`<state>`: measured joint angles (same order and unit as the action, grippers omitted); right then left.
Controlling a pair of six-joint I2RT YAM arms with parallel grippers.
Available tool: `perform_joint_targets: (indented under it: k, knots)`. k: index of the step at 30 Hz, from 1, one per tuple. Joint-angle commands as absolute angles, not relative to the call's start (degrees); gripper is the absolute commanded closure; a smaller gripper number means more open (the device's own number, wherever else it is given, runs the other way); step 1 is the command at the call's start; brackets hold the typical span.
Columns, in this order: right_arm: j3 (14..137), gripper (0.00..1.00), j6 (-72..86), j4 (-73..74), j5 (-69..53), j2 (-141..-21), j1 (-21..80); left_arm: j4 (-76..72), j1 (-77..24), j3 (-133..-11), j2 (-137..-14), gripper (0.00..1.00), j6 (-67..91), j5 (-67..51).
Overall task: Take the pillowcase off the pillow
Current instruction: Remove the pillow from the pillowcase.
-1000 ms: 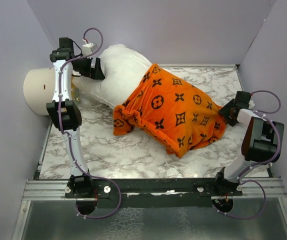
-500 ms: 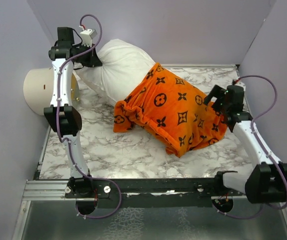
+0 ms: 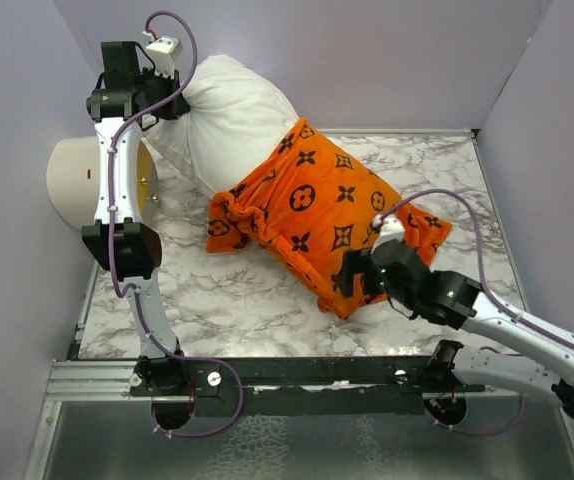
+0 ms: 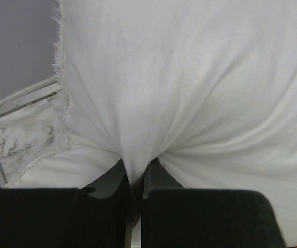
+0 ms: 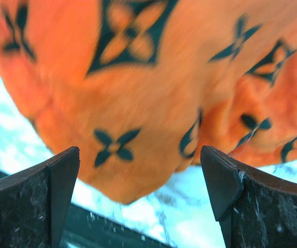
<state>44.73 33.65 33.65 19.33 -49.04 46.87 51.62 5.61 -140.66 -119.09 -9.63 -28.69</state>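
Observation:
The white pillow (image 3: 232, 115) sticks out of the orange pillowcase (image 3: 317, 215) at the back left of the marble table. Its bare end is lifted off the table. My left gripper (image 3: 172, 100) is shut on a pinch of the pillow's white fabric (image 4: 190, 93), which bunches between the fingers of that left gripper (image 4: 135, 173). My right gripper (image 3: 352, 275) is open at the near corner of the pillowcase. In the right wrist view the pillowcase (image 5: 153, 77) hangs just ahead of the right gripper (image 5: 139, 160), its lower corner between the two spread fingers, touching neither.
A cream cylinder (image 3: 82, 182) lies at the left edge, beside the left arm. The marble table (image 3: 267, 310) ends at a metal rail (image 3: 307, 375) along the near side. Purple walls close the left, back and right.
My left gripper has shut on the pillow's bare end and raised it up and back. The right arm has swung from the right side to the pillowcase's near corner, its jaws opening wide.

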Motion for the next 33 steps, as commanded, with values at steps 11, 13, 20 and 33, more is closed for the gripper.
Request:
perform_joint_targets:
  k: [11, 13, 20, 33]
  knots:
    - [54.4, 0.01, 42.3, 47.9, 41.2, -76.6, 74.5, 38.2, 6.2, -140.2, -112.0, 1.00, -13.5, -23.5]
    - [54.7, 0.04, 41.0, 46.5, 41.3, -78.7, 74.5, 38.3, 6.2, -141.1, -112.0, 1.00, -13.9, -23.4]
    - [60.0, 0.41, 43.3, 48.8, 44.8, -87.2, 74.6, 37.0, 6.2, -141.7, -111.1, 1.00, -13.8, -23.1]
    - [46.7, 0.99, 58.8, 47.7, 37.1, -76.7, 72.7, 29.6, 6.2, -141.2, -108.8, 1.00, -15.8, -16.7]
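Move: Just back and to the left of the open right hand, about 5 cm back, 6 cm left and 10 cm below, hangs the near corner of the orange pillowcase. The pillowcase's right-hand end lies some 10 cm ahead and 14 cm right of that hand, low on the table; its bunched hem is roughly 13 cm ahead and 28 cm left. For the left hand, already gripping the raised pillow, the near corner is about 40 cm back, 36 cm right and 27 cm below. Dropping down about 10 cm onto the near corner of the pillowcase, the right hand also swings back and left some 5 cm, rolling about 35 degrees so its left side sinks. The wide-open fingers then shut and pinch the cloth, and the hand eases a little right and down. The left hand keeps its grip on the pillow and lifts it about 2 cm. ##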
